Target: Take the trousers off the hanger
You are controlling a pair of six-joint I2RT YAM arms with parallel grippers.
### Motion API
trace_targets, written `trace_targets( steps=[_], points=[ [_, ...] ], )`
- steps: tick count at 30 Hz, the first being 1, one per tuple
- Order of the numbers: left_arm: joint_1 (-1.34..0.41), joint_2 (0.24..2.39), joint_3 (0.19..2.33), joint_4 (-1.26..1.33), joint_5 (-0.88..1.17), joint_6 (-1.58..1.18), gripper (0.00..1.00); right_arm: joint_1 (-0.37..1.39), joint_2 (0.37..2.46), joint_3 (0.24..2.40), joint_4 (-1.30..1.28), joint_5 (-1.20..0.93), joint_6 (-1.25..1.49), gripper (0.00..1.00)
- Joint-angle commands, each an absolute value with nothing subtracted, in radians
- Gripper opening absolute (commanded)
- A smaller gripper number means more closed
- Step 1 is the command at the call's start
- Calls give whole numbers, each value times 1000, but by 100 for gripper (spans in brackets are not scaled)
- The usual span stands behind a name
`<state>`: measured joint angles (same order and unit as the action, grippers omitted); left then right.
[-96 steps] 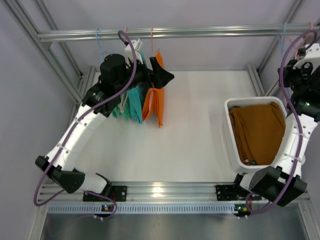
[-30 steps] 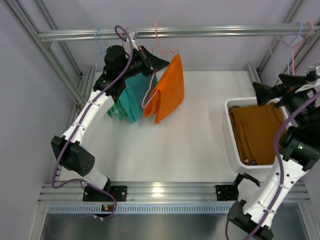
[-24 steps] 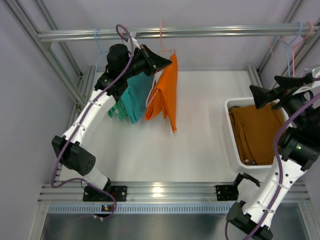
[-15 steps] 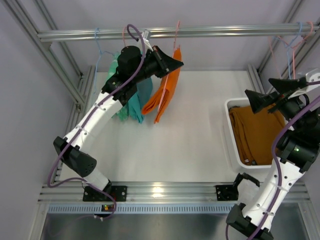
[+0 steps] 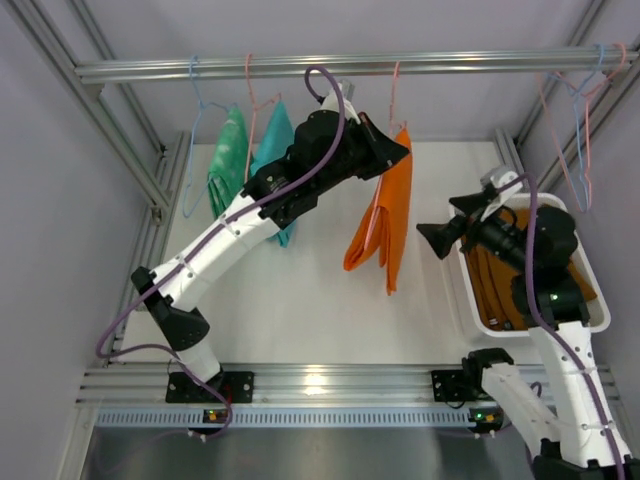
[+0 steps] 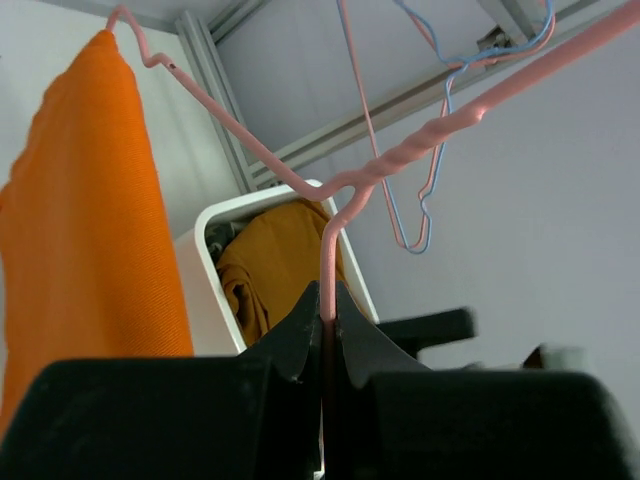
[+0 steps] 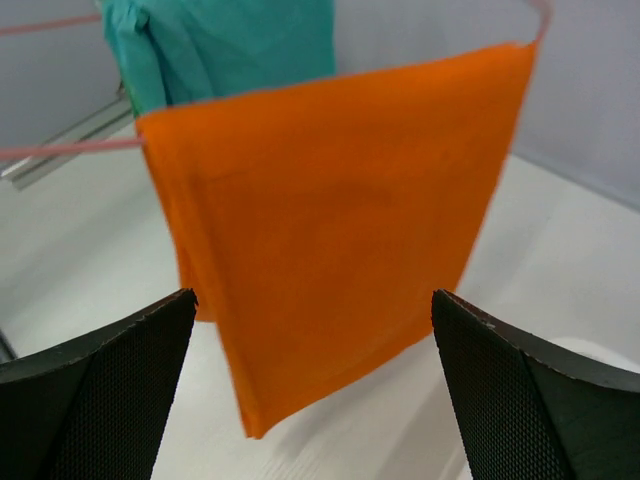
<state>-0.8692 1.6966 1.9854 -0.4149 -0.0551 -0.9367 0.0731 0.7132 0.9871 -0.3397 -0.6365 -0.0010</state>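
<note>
The orange trousers [image 5: 380,225] hang folded over a pink hanger [image 5: 394,95] whose hook reaches up to the top rail. My left gripper [image 5: 400,148] is shut on the hanger's near shoulder, just under the neck. In the left wrist view the orange trousers [image 6: 90,220] hang at the left. My right gripper [image 5: 440,225] is open, level with the trousers and just right of them, apart from the cloth. In the right wrist view the orange trousers [image 7: 330,220] fill the space ahead between its fingertips [image 7: 110,370]. Teal trousers [image 5: 275,150] and green trousers [image 5: 228,155] hang on the rail at left.
A white bin [image 5: 455,290] at the right holds brown trousers [image 5: 500,290], right under my right arm. Empty pink and blue hangers [image 5: 580,120] hang at the far right. The metal rail [image 5: 200,70] crosses the back, and frame posts stand on both sides.
My left arm has carried the hanger with the orange trousers rightward to mid-table. My right arm has swung left and down from above the bin, still moving, open beside the trousers.
</note>
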Motion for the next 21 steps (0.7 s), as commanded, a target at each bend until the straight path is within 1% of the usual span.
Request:
trace_targets(
  steps=[1, 2, 3, 7, 10, 14, 17, 21],
  points=[
    [-893, 1696, 2166, -290, -270, -922, 0, 240, 644, 902, -223, -410, -46, 100],
    [-909, 1703, 2183, -282, -285, -914, 0, 277, 643, 890, -212, -332, -51, 99],
    [-916, 1704, 2181, -270, -299, -914, 0, 344, 641, 868, -198, -299, -55, 99],
    [-940, 1721, 2209, -247, -339, -893, 0, 480, 664, 845, -146, -203, -109, 99],
    [-953, 1732, 2229, -230, -365, -868, 0, 567, 704, 841, -126, -76, -150, 100],
    [-963, 1733, 2243, -215, -371, -851, 0, 589, 729, 821, -69, 41, -170, 99],
    [-966, 1732, 2244, -209, -370, -850, 0, 592, 758, 821, -32, 74, -179, 99],
    [-966, 1732, 2250, -204, -367, -850, 0, 594, 795, 827, 23, 6, -141, 99]
  ],
)
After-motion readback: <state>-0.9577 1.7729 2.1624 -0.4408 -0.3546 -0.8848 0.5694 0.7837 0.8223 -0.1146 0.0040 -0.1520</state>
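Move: Ahead and to the left of the right hand hangs the orange trousers' middle, roughly 5 cm farther out, 9 cm to the left and 5 cm lower. From that hand, the white tray lies about 24 cm right, 3 cm ahead and 30 cm below; the teal trousers hang some 27 cm left and 15 cm ahead, 3 cm lower. The left hand already pinches the pink hanger, with the orange trousers about 17 cm beneath it, a bare 1 cm ahead and 1 cm left. Raising the pinched hanger about 3.5 cm, the left hand turns it some 10 degrees counter-clockwise and keeps its hold. The right hand, fingers still wide open, goes left and down towards the orange trousers, about 5 cm each way, then eases some 4 cm forward alongside them, its left side rolling down about 10 degrees, without touching the cloth. ##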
